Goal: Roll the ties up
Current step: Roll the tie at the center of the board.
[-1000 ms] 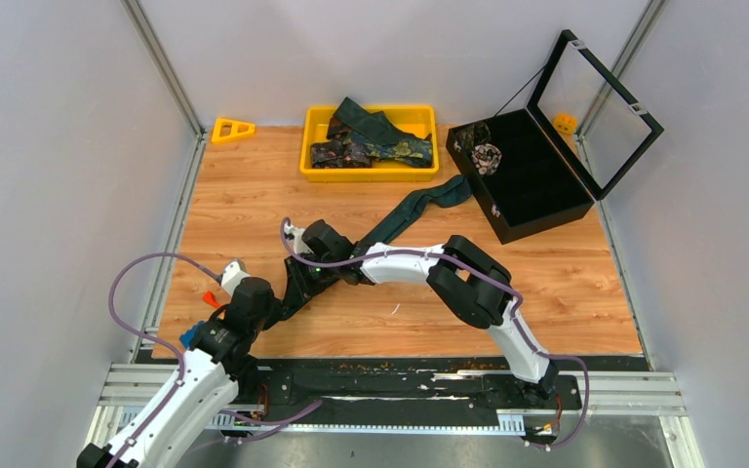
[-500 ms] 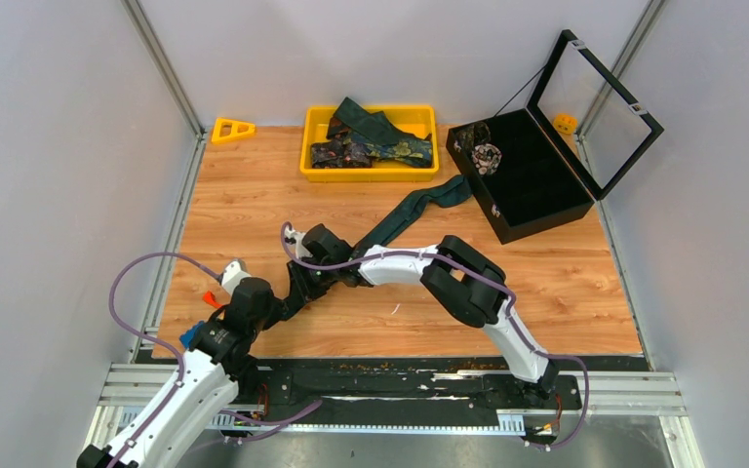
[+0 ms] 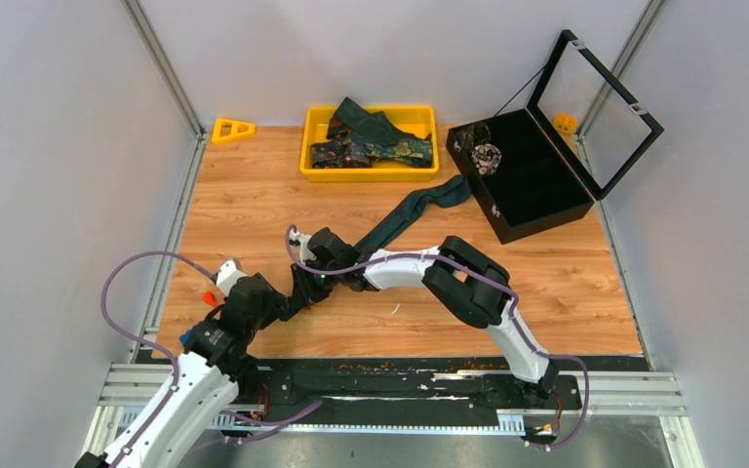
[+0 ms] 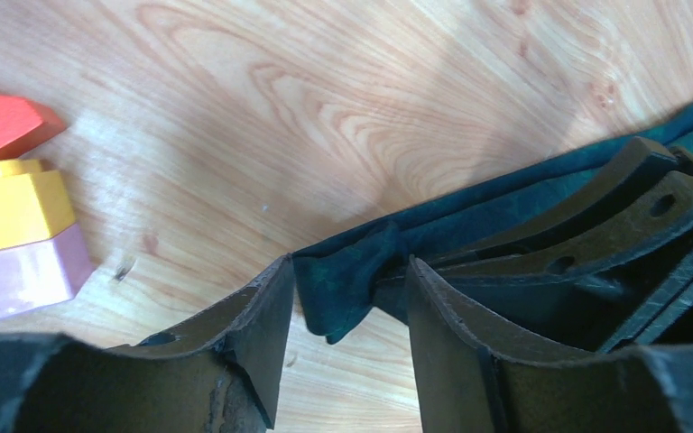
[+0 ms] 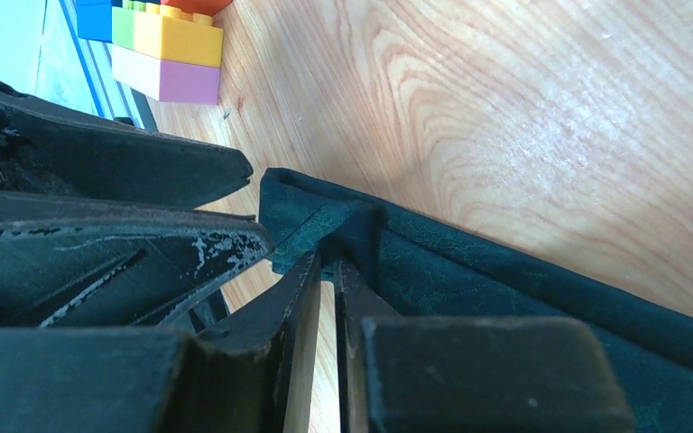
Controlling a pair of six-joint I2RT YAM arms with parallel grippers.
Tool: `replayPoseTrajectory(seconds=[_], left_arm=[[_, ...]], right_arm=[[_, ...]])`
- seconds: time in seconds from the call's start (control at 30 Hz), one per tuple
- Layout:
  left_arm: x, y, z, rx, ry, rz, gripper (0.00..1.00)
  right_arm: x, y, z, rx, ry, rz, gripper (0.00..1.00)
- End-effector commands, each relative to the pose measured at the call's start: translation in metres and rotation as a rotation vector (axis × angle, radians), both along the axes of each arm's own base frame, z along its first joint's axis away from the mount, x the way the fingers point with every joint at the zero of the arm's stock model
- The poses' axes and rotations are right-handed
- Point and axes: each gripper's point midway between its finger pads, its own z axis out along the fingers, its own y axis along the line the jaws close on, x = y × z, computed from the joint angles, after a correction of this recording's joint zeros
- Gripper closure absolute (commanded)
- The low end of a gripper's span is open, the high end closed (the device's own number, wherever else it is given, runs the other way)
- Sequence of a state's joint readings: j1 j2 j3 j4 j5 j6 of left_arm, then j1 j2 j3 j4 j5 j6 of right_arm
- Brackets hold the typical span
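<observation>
A dark teal-green tie [image 3: 417, 207] lies diagonally on the wooden table, from the black case down to both grippers. In the left wrist view its narrow folded end [image 4: 347, 284] sits between the fingers of my left gripper [image 4: 348, 266], which is open and not pinching it. My right gripper [image 5: 328, 260] is shut on a fold of the same tie [image 5: 469, 271] just behind that end. From above, the left gripper [image 3: 278, 302] and right gripper [image 3: 304, 286] meet tip to tip. More patterned ties [image 3: 371, 136] lie piled in the tray.
The yellow tray [image 3: 371, 175] stands at the back centre. The black case [image 3: 536, 190] with its clear lid raised stands back right, a rolled tie [image 3: 486, 154] inside. Toy blocks [image 4: 13, 207] sit just left of the grippers. A yellow triangle [image 3: 232, 129] lies back left.
My left gripper has opened and let go of the tie's end, and its arm has drawn back slightly. The right gripper keeps its pinch and has barely shifted.
</observation>
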State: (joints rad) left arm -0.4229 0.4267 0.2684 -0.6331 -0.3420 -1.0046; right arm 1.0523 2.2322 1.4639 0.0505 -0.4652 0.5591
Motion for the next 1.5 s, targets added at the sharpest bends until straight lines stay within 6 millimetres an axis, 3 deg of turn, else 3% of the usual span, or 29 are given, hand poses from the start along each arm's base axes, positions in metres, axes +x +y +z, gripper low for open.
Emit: replayPoseTrajectory(seconds=[0.0,0.43,1.03,1.23,1.47], left_arm=[[-0.006,0.015,0.006,0.026,0.013,0.076,0.45],[-0.010,0.009,-0.011,-0.040,0.000,0.084,0.60],[-0.010,0.004,-0.035,-0.034,0.040,0.061,0.66],[-0.011,0.006,-0.041,-0.026,0.048,0.065,0.73],[-0.010,0.006,-0.042,-0.019,0.045,0.062,0.81]], right_arm=[[-0.007,-0.025,-0.037,-0.125,0.022,-0.028,0.87],[-0.011,-0.029,-0.044,-0.140,0.038,-0.027,0.88],[-0.006,-0.022,-0.029,-0.119,0.020,-0.018,0.89],[-0.007,-0.020,-0.015,-0.102,0.008,-0.005,0.89],[-0.003,-0.016,0.025,-0.042,-0.020,0.006,0.88]])
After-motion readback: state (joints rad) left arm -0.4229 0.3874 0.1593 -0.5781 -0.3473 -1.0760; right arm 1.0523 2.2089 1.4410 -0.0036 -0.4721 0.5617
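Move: The dark green tie's folded end lies almost straight below the left hand, roughly 1 cm to its right and 3 cm down. The right hand's nearly shut tips stand about 3 cm right of the left hand, 1 cm farther out; from them that end is some 2 cm left and 1 cm back. The yellow-purple block is about 12 cm left of the left hand and 2 cm back, the red block 15 cm left, 2 cm ahead. The left hand dips about 3 cm and pinches the tie's folded end; the right edges away rightward, roughly 1 cm. ##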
